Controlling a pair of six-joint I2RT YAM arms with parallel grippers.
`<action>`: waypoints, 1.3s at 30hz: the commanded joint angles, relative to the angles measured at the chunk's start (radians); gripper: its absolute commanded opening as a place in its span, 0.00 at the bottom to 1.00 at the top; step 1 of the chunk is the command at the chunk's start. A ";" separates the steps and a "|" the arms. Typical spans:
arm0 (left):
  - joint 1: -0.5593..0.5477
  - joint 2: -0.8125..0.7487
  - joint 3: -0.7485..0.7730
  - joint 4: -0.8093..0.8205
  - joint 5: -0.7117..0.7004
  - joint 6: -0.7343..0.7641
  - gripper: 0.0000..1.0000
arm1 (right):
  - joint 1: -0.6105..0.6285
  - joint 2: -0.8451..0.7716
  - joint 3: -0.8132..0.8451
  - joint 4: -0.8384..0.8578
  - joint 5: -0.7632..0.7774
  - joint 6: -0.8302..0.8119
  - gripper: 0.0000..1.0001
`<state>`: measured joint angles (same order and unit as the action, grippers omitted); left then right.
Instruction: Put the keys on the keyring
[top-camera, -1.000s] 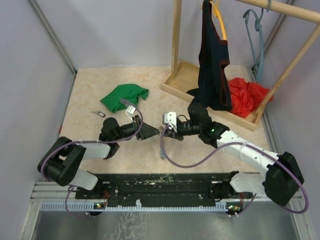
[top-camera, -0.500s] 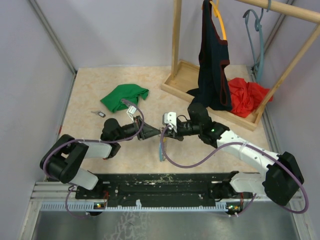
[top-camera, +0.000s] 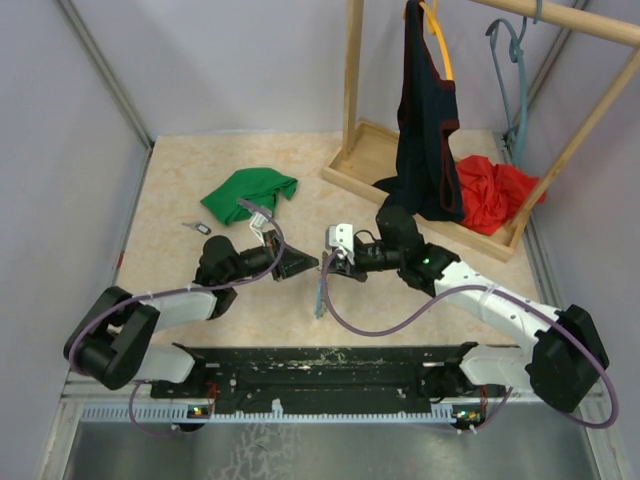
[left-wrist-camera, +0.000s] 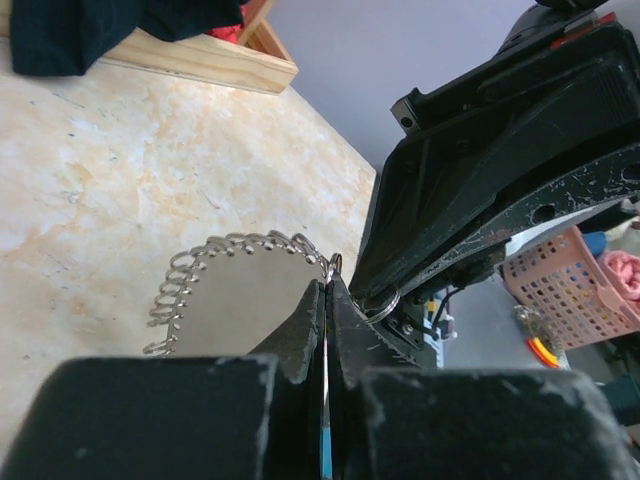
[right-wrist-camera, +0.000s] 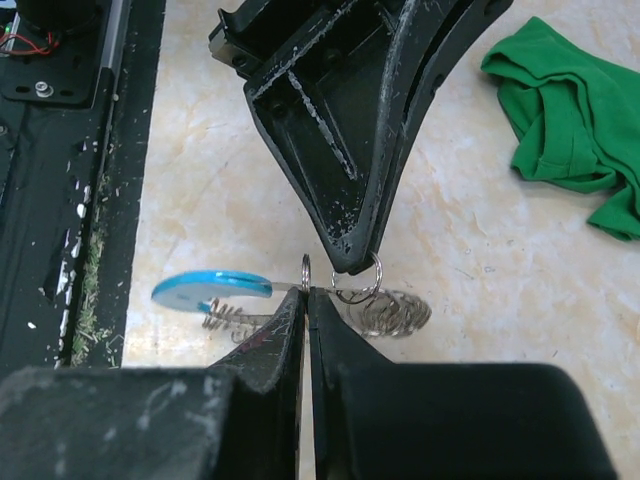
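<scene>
The keyring (top-camera: 320, 295), a silvery chain with a light blue band, hangs between my two grippers well above the table's middle. My left gripper (top-camera: 312, 263) comes from the left and is shut on the chain's end (left-wrist-camera: 327, 268), jaws pressed flat. My right gripper (top-camera: 328, 264) faces it tip to tip, shut on a small ring (right-wrist-camera: 306, 270) of the keyring. In the right wrist view the blue band (right-wrist-camera: 212, 287) sticks out left and chain coils (right-wrist-camera: 395, 312) lie right. A small key (top-camera: 198, 228) lies on the table far left of both grippers.
A green cloth (top-camera: 250, 195) lies behind the left gripper. A wooden rack (top-camera: 352, 100) with a dark garment (top-camera: 425, 130) and red cloth (top-camera: 495, 195) stands at the back right. The black base rail (top-camera: 320, 365) runs along the near edge.
My left gripper has closed onto the keyring's end, and its arm has shifted a little. The right gripper has stayed shut in place.
</scene>
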<state>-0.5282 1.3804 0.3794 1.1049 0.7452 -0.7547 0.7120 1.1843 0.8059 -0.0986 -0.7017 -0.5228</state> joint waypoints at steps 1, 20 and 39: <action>-0.004 -0.074 0.043 -0.157 -0.072 0.178 0.00 | 0.021 -0.047 0.019 0.016 -0.028 0.026 0.05; -0.006 -0.190 0.072 -0.239 -0.024 0.611 0.00 | -0.060 -0.058 0.074 0.014 0.058 0.211 0.22; -0.005 -0.154 0.040 -0.024 0.135 0.687 0.00 | -0.111 0.038 0.030 0.269 -0.185 0.201 0.21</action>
<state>-0.5323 1.2198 0.4164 0.9916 0.8375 -0.0807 0.6136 1.2339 0.8371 0.0872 -0.8047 -0.3061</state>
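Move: My closed left fingers and closed right fingertips meet at the keyring: its loops lie about 1 cm back and 1 cm right of my left hand, and some 1 cm ahead and 1 cm left of my right hand, level with both. The grey plate with the blue end hangs roughly 6 cm below the keyring. The green cloth lies on the table about 27 cm ahead, 16 cm left and 14 cm below my left hand. I open my right fingers partway to let go of the loop, draw that hand back about 2 cm, then sweep it forward some 5 cm while rising, bringing the parted fingertips up around the loop from the other side. My left hand keeps its pinch, eases forward and back 2 cm, rises about 3 cm and rolls some 40 degrees about its fingers, front side up. ##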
